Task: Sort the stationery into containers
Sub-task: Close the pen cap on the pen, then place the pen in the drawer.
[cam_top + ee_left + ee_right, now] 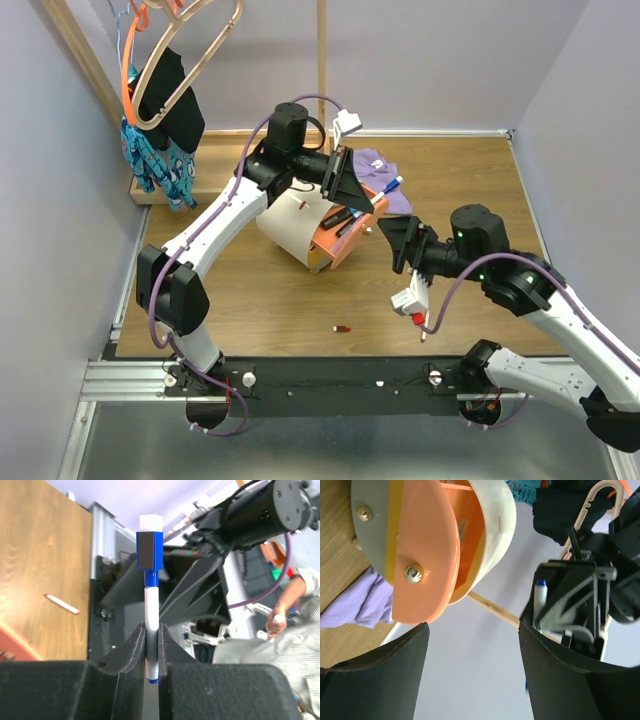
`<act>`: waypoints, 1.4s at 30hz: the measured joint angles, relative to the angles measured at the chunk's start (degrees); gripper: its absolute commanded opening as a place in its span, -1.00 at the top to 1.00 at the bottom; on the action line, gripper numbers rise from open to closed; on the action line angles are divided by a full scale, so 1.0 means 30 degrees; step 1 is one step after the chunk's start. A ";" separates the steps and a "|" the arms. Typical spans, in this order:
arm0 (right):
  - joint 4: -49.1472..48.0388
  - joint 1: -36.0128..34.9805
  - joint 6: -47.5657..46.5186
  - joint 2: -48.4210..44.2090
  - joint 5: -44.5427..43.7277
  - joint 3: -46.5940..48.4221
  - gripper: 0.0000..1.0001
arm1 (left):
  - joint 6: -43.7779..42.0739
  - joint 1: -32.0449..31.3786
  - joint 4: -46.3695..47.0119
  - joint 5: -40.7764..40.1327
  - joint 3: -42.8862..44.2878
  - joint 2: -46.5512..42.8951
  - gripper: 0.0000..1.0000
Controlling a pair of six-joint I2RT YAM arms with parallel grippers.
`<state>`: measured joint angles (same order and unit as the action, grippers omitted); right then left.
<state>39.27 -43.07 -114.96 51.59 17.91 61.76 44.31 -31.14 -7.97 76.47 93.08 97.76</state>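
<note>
The cream-white drum container [290, 222] lies mid-table with its orange drawer [342, 240] pulled out and dark markers [338, 217] inside. My left gripper [352, 180] hovers just above the drawer, shut on a thin white pen [390, 186] with a blue cap. In the left wrist view that pen [151, 605] stands pinched between the fingertips of the left gripper [151, 632]. My right gripper [398, 245] sits just right of the drawer, open and empty. Its wrist view shows the right gripper [472, 630] below the orange drawer front [425, 575] and the drum [495, 525].
A small red-tipped item [343, 327] lies on the wood near the front edge; a thin white pen [62, 604] shows in the left wrist view. A purple cloth [392, 195] lies behind the drawer. Hangers with clothes [160, 110] hang back left over a wooden tray [150, 190].
</note>
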 measured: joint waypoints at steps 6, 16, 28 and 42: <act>0.1508 0.0000 0.0277 -0.2113 -0.0102 0.0000 -0.57 | -0.4925 0.1508 -0.4889 -0.1931 0.0452 -0.0896 1.00; -0.2579 0.0000 1.0433 -0.3075 -0.3075 -0.2062 -0.56 | -1.2925 0.0940 -1.2575 -1.0375 0.0831 -0.2433 1.00; -0.5544 0.0000 1.4819 -0.1472 -0.6178 -0.2798 -0.54 | -1.3114 0.0831 -1.3369 -1.2779 0.0787 -0.2113 0.78; -0.6222 0.0000 1.5329 -0.1792 -0.7074 -0.3585 -0.54 | -1.2378 -0.0488 -1.3420 -1.3165 0.1559 -0.1129 -0.08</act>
<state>20.60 -43.07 -68.97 46.22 -3.31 51.00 7.18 -32.60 -48.23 36.97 97.76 94.37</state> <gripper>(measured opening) 0.771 0.500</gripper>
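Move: The left hand holds the capped pen; the middle of the open orange drawer lies about 4 cm ahead of it, 3 cm to its left and 14 cm below. In that drawer the blue-capped black marker sits some 6 cm ahead and 7 cm left of the hand, the pink highlighter roughly 2 cm ahead and 4 cm left, both at drawer depth. From the empty right hand, the drawer is about 9 cm ahead, 9 cm left and 9 cm lower. Lowering the held pen about 9 cm into the open drawer, the left hand also swings forward and left while its wrist tips the fingers some 30 degrees downward; it then eases a couple of centimetres back to the right and opens, letting go of the pen. The right hand, still open, backs off right, then goes forward as it rolls and turns clockwise. ##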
